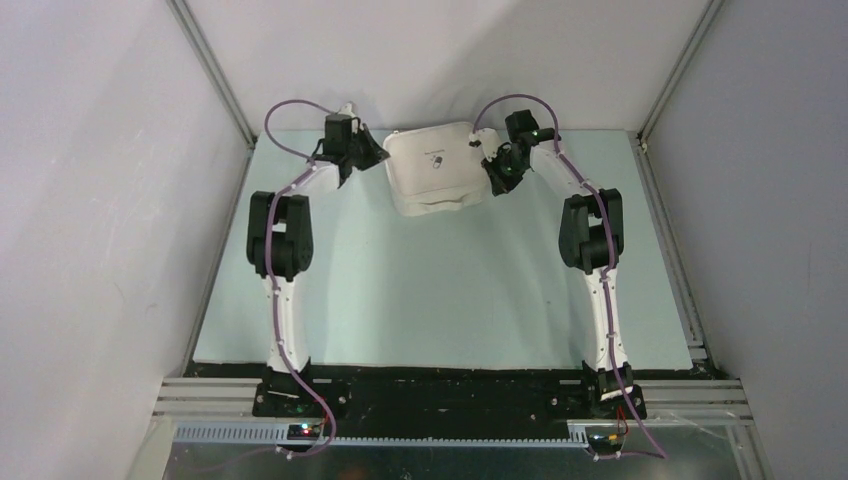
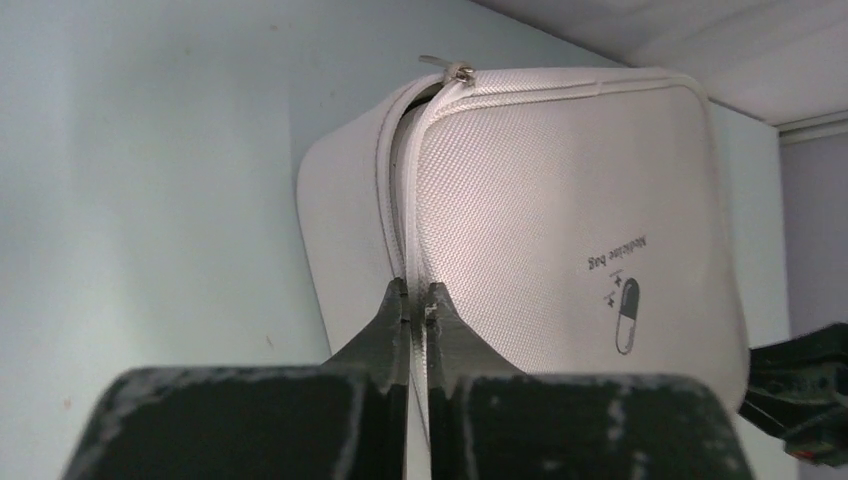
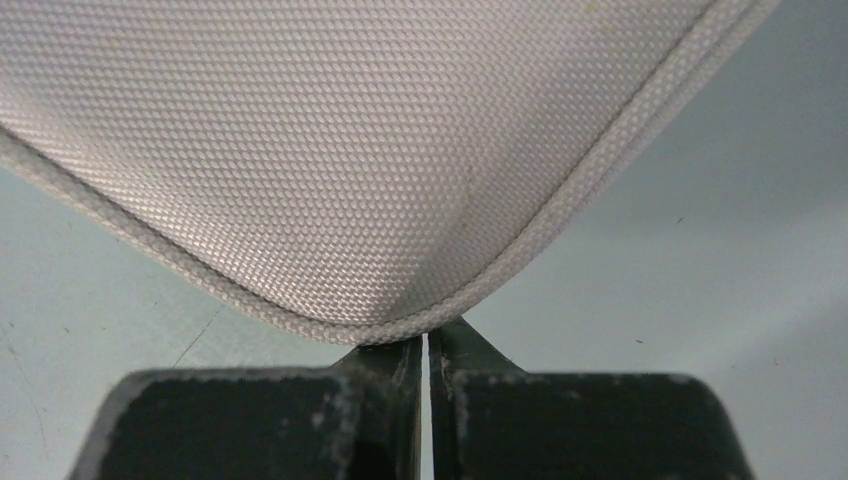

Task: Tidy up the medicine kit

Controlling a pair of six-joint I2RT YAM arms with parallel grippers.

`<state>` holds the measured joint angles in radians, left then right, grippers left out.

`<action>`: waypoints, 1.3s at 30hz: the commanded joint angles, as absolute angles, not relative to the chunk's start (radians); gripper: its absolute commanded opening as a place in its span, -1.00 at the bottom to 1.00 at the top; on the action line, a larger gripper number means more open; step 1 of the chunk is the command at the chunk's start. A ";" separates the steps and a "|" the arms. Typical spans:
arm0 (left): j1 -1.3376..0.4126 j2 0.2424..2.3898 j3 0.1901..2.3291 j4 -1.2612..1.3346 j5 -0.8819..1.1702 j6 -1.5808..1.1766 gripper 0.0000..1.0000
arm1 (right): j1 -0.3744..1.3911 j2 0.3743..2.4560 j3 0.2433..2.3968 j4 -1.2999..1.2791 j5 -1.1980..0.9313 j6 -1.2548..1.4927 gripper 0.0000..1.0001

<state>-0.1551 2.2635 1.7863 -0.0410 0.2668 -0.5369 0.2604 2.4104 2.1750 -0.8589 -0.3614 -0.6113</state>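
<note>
The medicine kit (image 1: 435, 165), a white rounded-square zip case with a small pill logo (image 2: 627, 315), lies at the far middle of the table, logo side up. Its zip is partly undone, with the pull (image 2: 458, 70) at the far corner. My left gripper (image 1: 378, 153) is at the kit's left side. In the left wrist view that gripper (image 2: 417, 298) is shut on the zip seam, which runs between its fingers. My right gripper (image 1: 492, 172) is at the kit's right side. It is shut, and its tips (image 3: 428, 338) sit against the kit's piped corner (image 3: 400, 325), partly hidden by it.
The kit rests on a pale green mat (image 1: 440, 290) close to the back wall (image 1: 440, 60). White side walls (image 1: 100, 200) and metal frame posts (image 1: 215, 75) close in the table. Both arm bases stand on the dark rail (image 1: 450, 390) at the near edge.
</note>
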 commanded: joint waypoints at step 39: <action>-0.476 1.557 1.126 -0.415 0.607 1.353 0.67 | 0.271 2.399 2.207 -0.992 -0.311 -0.701 -1.00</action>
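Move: My left fingers are already shut on the medicine bag's rim, on its left side. The near left corner lies about 12 cm back and 4 cm to the right of that hand; the bag's middle is some 3 cm back, 12 cm right and 4 cm below it, and a zip pull sits roughly 5 cm ahead at the far left corner. From my right hand, shut at the near right corner, that near left corner is about 23 cm left and 4 cm back. I pull my left hand straight back about 20 cm, still pinching the rim, and drag the bag's left side with it while my right hand keeps its pinch at the near right corner almost still. Then my left fingers open wide and let go; the hand rises some 9 cm, turns about 75 degrees clockwise and rolls, going on back and right before sinking about halfway again by the near left corner. ##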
